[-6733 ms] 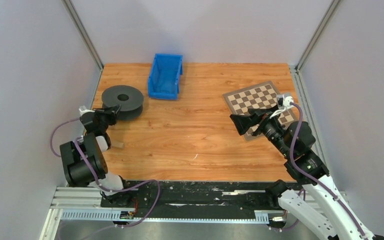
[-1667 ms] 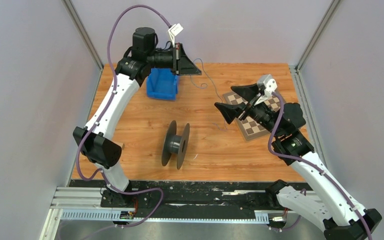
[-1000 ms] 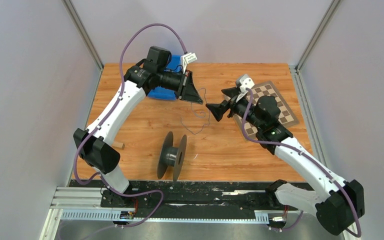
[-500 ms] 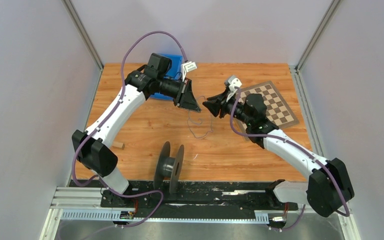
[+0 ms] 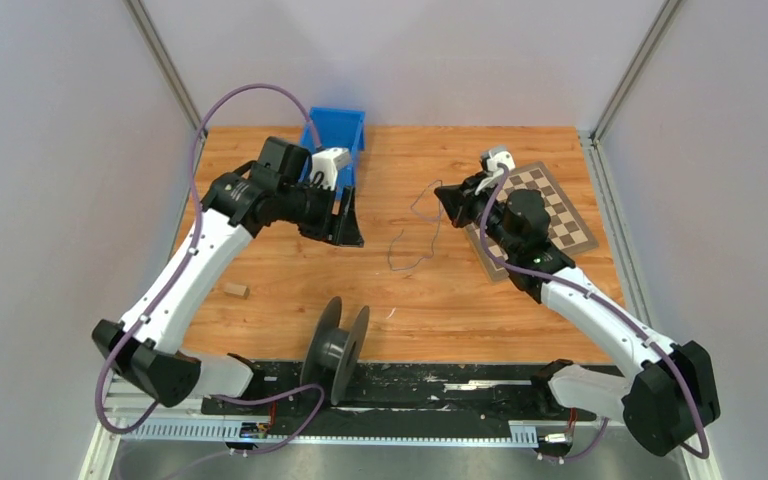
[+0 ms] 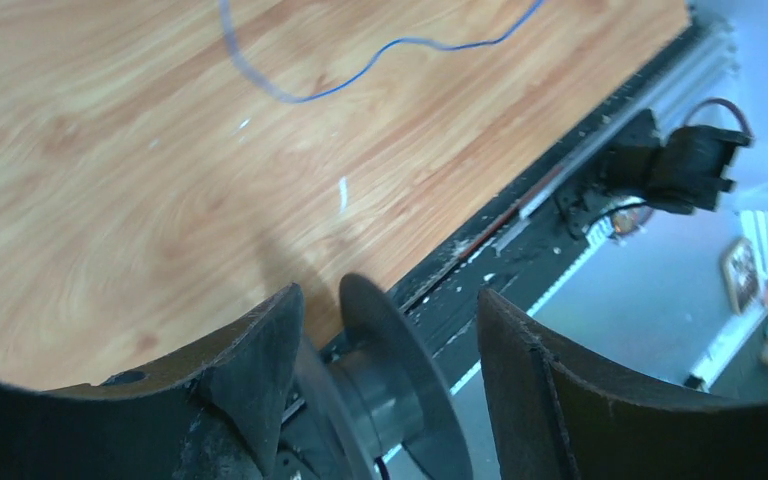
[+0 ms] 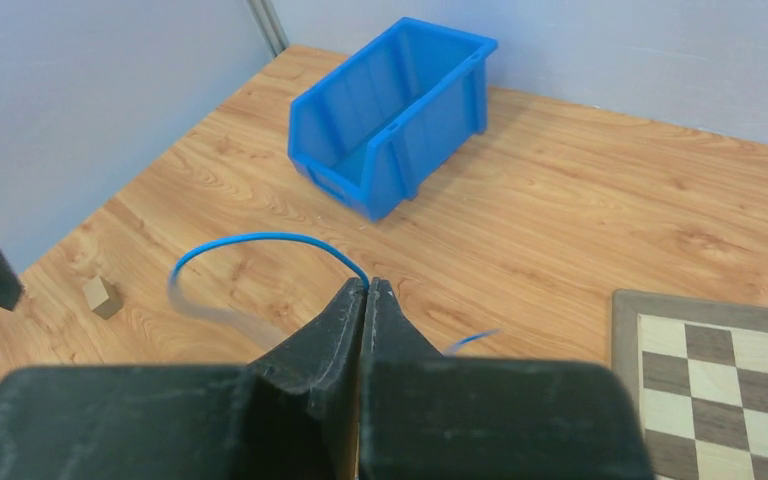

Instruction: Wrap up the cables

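Note:
The cable (image 5: 430,250) is a thin blue-grey wire curling in loose loops over the middle of the table. My right gripper (image 5: 443,197) is shut on it partway along; in the right wrist view the cable (image 7: 260,238) arcs left out of the pinched tips of that gripper (image 7: 368,286). My left gripper (image 5: 350,228) hangs open to the left of the cable, holding nothing. In the left wrist view the cable (image 6: 360,82) lies on the wood far beyond the open gripper (image 6: 390,293).
A black spool (image 5: 335,340) stands on its rims at the table's near edge, seen past the left fingers (image 6: 400,390). A blue bin (image 5: 338,130) is at the back, a checkerboard (image 5: 560,215) at the right, a small wooden block (image 5: 234,290) at the left.
The left gripper opened, let go of the cable and pulled back left. The right gripper shut on the cable and drew right. The spool rolled toward the near edge.

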`<state>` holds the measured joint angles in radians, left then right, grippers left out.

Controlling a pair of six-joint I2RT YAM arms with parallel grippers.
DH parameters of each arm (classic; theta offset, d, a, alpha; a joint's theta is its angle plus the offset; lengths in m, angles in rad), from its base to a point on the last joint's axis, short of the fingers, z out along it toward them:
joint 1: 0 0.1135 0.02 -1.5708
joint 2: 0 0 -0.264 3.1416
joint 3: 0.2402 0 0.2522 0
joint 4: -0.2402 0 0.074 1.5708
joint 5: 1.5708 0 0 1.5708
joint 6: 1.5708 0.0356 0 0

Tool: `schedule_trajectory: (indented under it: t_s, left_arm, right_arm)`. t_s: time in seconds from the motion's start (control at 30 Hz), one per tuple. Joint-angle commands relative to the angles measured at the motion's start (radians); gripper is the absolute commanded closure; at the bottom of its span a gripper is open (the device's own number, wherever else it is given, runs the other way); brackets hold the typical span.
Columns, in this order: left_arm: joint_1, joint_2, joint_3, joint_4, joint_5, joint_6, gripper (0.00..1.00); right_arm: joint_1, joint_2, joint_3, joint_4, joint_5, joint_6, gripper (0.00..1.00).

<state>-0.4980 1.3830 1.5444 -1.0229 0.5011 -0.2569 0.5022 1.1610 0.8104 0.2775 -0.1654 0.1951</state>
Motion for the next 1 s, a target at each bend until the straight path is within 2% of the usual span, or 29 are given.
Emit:
schedule_trajectory:
  t_s: [0.0, 0.2, 0.43, 0.57, 0.63, 0.7, 0.73, 0.87, 0.97]
  left_arm:
    - [-0.005, -0.119, -0.040, -0.129, -0.248, -0.100, 0.27]
    - [-0.026, -0.189, -0.081, -0.282, -0.342, -0.145, 0.28]
    - [-0.187, -0.231, -0.210, -0.349, -0.381, -0.261, 0.28]
    - [-0.235, -0.241, -0.283, -0.345, -0.382, -0.312, 0.33]
    - [-0.252, -0.242, -0.315, -0.302, -0.334, -0.325, 0.42]
    - [-0.277, -0.234, -0.340, -0.264, -0.311, -0.338, 0.56]
    - [-0.290, -0.227, -0.339, -0.258, -0.316, -0.341, 0.68]
    - [-0.300, -0.156, -0.237, -0.249, -0.434, -0.321, 0.96]
    - [-0.300, -0.095, -0.107, -0.200, -0.587, -0.203, 1.00]
  right_arm:
    - [-0.002, -0.063, -0.034, -0.006, 0.055, 0.036, 1.00]
    - [-0.003, -0.110, -0.057, -0.013, 0.074, 0.033, 1.00]
    - [-0.005, -0.145, -0.064, -0.027, 0.083, 0.004, 1.00]
    - [-0.007, -0.172, -0.077, -0.031, 0.088, 0.001, 1.00]
    - [-0.006, -0.184, -0.083, -0.032, 0.089, 0.001, 1.00]
    - [-0.009, -0.189, -0.083, -0.037, 0.089, -0.004, 1.00]
    - [-0.010, -0.193, -0.080, -0.044, 0.091, -0.007, 1.00]
    - [-0.015, -0.228, -0.077, -0.076, 0.105, -0.017, 1.00]
    - [-0.016, -0.250, -0.026, -0.179, 0.130, -0.052, 1.00]
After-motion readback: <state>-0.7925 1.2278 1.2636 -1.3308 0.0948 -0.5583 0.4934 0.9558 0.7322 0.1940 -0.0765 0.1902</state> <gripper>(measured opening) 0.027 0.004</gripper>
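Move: The spool stands on edge at the table's near edge, about 17 cm back from the open left hand, 2 cm to its left and 18 cm below. A wood block lies some 22 cm left of this hand, level with it; a white scrap is 6 cm back and 12 cm right. From the right hand, which already holds the thin blue cable, the spool is about 28 cm back and 21 cm left, 18 cm lower; the chessboard's middle is 5 cm ahead, 16 cm right. Back and down towards the spool goes the left hand, swinging left first: about 13 cm back, nearly 10 cm down, while the wrist turns some 30 degrees until the open fingers point almost straight down. They then shut on the rim of the spool's left flange and ease forward slightly. Still pinching the cable, the right hand draws about 5 cm right and back, rising a little. ##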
